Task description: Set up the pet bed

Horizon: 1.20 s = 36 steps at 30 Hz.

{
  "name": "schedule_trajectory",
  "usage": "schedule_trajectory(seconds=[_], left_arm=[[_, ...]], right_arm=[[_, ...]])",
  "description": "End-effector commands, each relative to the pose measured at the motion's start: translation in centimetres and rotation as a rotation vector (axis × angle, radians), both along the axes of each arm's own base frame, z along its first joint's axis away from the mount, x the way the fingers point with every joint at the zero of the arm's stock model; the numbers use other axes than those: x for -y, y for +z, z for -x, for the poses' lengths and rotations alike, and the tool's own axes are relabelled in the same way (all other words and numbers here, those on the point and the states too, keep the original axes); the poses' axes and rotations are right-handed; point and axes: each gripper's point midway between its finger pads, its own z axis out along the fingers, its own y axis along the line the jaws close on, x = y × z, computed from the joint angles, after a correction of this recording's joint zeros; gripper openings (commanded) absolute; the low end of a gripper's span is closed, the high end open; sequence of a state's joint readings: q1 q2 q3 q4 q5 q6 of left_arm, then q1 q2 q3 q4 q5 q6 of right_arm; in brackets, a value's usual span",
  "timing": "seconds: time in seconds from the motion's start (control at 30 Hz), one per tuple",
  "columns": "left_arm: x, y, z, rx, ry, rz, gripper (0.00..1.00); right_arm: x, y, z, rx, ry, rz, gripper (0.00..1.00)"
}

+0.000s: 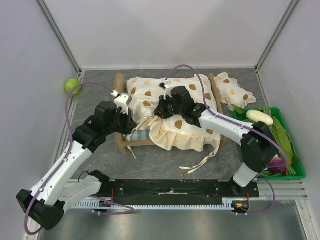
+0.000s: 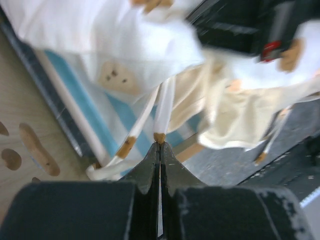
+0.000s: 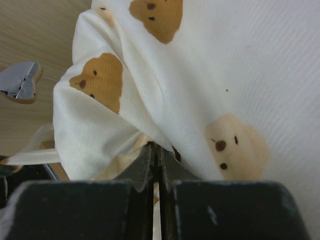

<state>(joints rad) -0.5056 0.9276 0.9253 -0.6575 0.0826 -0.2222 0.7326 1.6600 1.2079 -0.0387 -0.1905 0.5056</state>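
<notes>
The pet bed [image 1: 121,143], a light-wood frame with a blue-and-white striped base [image 2: 92,107], stands mid-table. Its headboard with paw cutouts [image 2: 27,150] fills the left of the left wrist view. A cream bear-print cushion [image 1: 172,97] lies crumpled over the bed and spills over its near rail. My left gripper [image 1: 131,121] is at the bed's near-left corner. It [image 2: 160,144] is shut on the brown tip of one of the cushion's white ties [image 2: 164,107]. My right gripper [image 1: 161,107] sits on top of the cushion. It [image 3: 155,146] is shut on a fold of the cushion's fabric [image 3: 225,60].
A small bear-print pillow [image 1: 234,92] lies right of the bed. A green bin [image 1: 296,159] of vegetables stands at the right edge. A green ball [image 1: 71,86] rests by the left wall. Loose ties [image 1: 202,162] trail on the table in front of the bed.
</notes>
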Motion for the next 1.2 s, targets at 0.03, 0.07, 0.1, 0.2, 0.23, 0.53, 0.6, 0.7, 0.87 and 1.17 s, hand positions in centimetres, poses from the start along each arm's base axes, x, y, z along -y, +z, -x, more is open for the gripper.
schedule_trajectory(seconds=[0.03, 0.07, 0.1, 0.2, 0.23, 0.53, 0.6, 0.7, 0.87, 1.17], left_arm=[[2.9, 8.3, 1.0, 0.115, -0.111, 0.213, 0.02], [3.0, 8.4, 1.0, 0.111, -0.11, 0.216, 0.02], [2.9, 8.3, 1.1, 0.098, -0.102, 0.22, 0.02], [3.3, 8.6, 1.3, 0.084, -0.11, 0.242, 0.02], [3.4, 8.9, 1.4, 0.083, -0.113, 0.253, 0.02], [5.1, 12.3, 3.8, 0.001, -0.163, 0.415, 0.02], [5.7, 12.9, 4.5, -0.04, -0.191, 0.448, 0.02], [6.3, 13.7, 5.5, -0.086, -0.223, 0.489, 0.02], [6.7, 14.2, 7.3, -0.153, -0.252, 0.557, 0.02], [3.6, 14.5, 6.9, -0.118, -0.112, 0.407, 0.02]], right_arm=[[0.9, 1.8, -1.0, 0.024, -0.039, -0.049, 0.02], [0.8, 2.3, -1.0, 0.037, -0.036, -0.07, 0.02], [0.8, 2.1, -0.6, 0.029, -0.025, -0.074, 0.02], [0.7, 2.3, 0.2, 0.023, -0.008, -0.098, 0.02], [0.7, 2.2, 0.3, 0.021, -0.006, -0.1, 0.01], [0.6, 3.1, 1.9, 0.021, 0.027, -0.125, 0.01], [0.4, 3.3, 2.3, 0.021, 0.036, -0.131, 0.01], [0.3, 3.3, 2.8, 0.017, 0.048, -0.137, 0.01], [0.0, 3.6, 3.3, 0.018, 0.053, -0.151, 0.01], [-0.4, 4.0, 3.7, 0.023, 0.063, -0.16, 0.01]])
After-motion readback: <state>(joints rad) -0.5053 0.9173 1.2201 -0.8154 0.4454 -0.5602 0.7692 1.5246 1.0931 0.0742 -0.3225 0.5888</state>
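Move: The left hand holds a strap of the cover, which runs to the cover corner pinched in the right hand, about 11 cm to its right, 8 cm ahead and some 2 cm lower. The bed's near left corner lies about 7 cm left, 3 cm back and 12 cm below the left hand; the left end board's middle is 6 cm left and 8 cm ahead. From the right hand, that near left corner is roughly 18 cm left, 11 cm back and 10 cm down. Up first, then also back and to its right, the left hand draws the already pinched strap about 11 cm higher and 6 cm back, rolling some 25 degrees so its left side drops. The right hand keeps its pinch on the cover corner and follows, easing about 5 cm back and 4 cm up towards the bed's near edge, tilting about 10 degrees; both grippers stay shut. ##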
